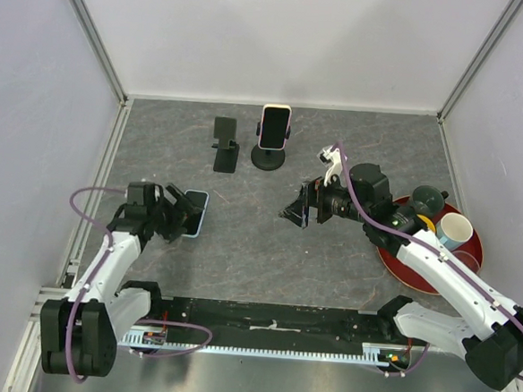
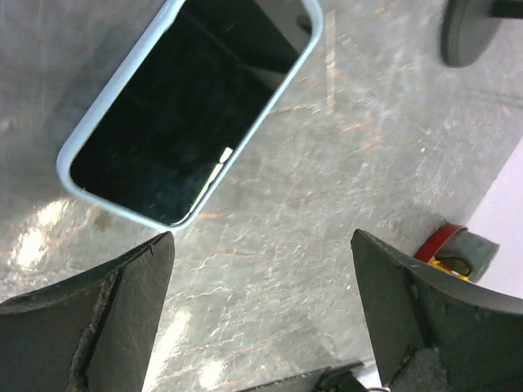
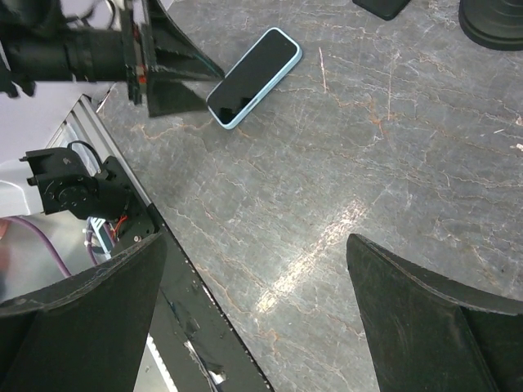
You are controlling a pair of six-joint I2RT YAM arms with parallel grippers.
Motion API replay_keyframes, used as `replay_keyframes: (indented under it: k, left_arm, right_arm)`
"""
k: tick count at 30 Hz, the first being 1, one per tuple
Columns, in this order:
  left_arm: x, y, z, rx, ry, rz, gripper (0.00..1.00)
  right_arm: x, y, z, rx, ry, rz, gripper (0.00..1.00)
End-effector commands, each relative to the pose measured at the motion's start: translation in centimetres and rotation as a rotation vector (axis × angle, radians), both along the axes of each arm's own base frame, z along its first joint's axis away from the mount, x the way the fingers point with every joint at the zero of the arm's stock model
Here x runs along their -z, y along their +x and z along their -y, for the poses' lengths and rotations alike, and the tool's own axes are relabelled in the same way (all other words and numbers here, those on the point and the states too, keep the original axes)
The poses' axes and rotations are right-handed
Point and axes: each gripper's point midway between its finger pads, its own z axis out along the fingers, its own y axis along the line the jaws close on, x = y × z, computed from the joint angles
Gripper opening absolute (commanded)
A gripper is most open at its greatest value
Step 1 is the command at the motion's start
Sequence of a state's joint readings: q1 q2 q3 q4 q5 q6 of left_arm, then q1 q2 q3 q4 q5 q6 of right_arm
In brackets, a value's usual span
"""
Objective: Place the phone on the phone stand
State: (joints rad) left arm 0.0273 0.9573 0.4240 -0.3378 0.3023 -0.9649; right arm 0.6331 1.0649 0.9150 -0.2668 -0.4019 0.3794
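The phone, black-screened in a pale blue case, lies flat on the grey table at the left. In the left wrist view the phone sits just beyond my left fingertips, apart from them. My left gripper stands open at the phone's near end, with nothing between its fingers. The empty black phone stand is at the back middle. My right gripper hangs open over bare table in the centre. From the right wrist the phone and the left gripper show side by side.
A second stand with a round base holds another phone upright, next to the empty stand. A red tray with cups sits at the right edge. The black rail runs along the table's near edge.
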Motion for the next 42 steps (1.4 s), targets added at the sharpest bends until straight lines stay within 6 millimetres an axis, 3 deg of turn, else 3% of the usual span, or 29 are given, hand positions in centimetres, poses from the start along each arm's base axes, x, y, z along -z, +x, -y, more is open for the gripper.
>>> replay_keyframes:
  k: [1,4,5,6,8,9,10,15,18,22,26,29,33,38,42]
  left_arm:
    - [-3.9,1.9,-2.9,0.156,0.322,0.127,0.96]
    - [-5.6,3.9,-4.0,0.3,0.478,0.176,0.97]
    - [-5.7,4.1,-3.6,0.36,0.477,0.175,0.97]
    - [-7.4,5.2,-3.1,0.42,0.485,0.218,0.97]
    - [-5.3,5.4,-3.2,0.583,0.513,0.123,0.97]
    - [-6.0,6.6,-3.5,0.607,0.537,0.126,0.97]
    - [-4.6,6.9,-3.7,0.68,0.554,0.091,0.98]
    - [-3.3,8.7,-3.2,0.78,0.515,0.04,1.0]
    - [-2.1,9.0,-0.9,0.884,0.476,0.035,1.0]
    - [-0.3,8.5,0.6,0.948,0.453,-0.024,1.0]
    - [1.9,7.4,-0.3,0.968,0.559,-0.126,1.0]
    - [1.6,7.3,-1.2,0.948,0.649,-0.135,1.0]
    - [-0.6,7.6,-2.1,0.897,0.742,-0.077,1.0]
    - [0.5,6.9,-3.3,0.908,0.783,-0.143,1.0]
    - [1.2,6.9,-2.6,0.92,0.754,-0.146,1.0]
  right_arm:
    - [-1.8,0.8,-0.4,0.017,0.037,0.05,0.98]
    - [-1.6,0.8,-0.4,0.019,0.032,0.047,0.98]
    - [-1.6,0.8,-0.4,0.018,0.03,0.047,0.98]
    - [-1.5,0.9,-0.3,0.021,0.026,0.048,0.98]
    - [-1.5,1.0,-0.2,0.027,0.022,0.052,0.98]
    - [-1.5,1.0,-0.2,0.029,0.021,0.052,0.98]
    - [-1.6,1.0,-0.2,0.03,0.021,0.055,0.98]
    - [-1.7,0.9,0.0,0.034,0.023,0.06,0.98]
    - [-1.6,0.9,0.1,0.035,0.017,0.061,0.98]
    - [-1.6,0.8,0.2,0.032,0.01,0.066,0.98]
    - [-1.7,0.7,0.2,0.032,0.012,0.068,0.98]
    - [-1.6,0.8,0.2,0.031,0.01,0.067,0.98]
    - [-1.6,0.8,0.1,0.028,0.011,0.061,0.98]
    - [-1.8,0.7,0.1,0.026,0.017,0.06,0.98]
    - [-1.9,0.6,0.1,0.029,0.022,0.06,0.98]
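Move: The light-blue-cased phone lies flat on the table about 7 cm ahead of the open left hand, roughly 2 cm to its left and 5 cm below. The empty black phone stand is some 28 cm ahead and 8 cm to the right of that hand, with the round stand carrying the pink phone level with it and about 15 cm farther right. From the idle right hand, the blue phone is around 31 cm left, 10 cm ahead and 22 cm below. Heading for the blue phone, the left hand arcs forward, climbing about 7 cm before sinking again and easing slightly back, to end about 7 cm farther forward over the phone. On the way the wrist turns some 50 degrees clockwise and tips the fingers almost straight down, so that they stay wide open with one on either side above the phone's long edges; no touch can be seen. ##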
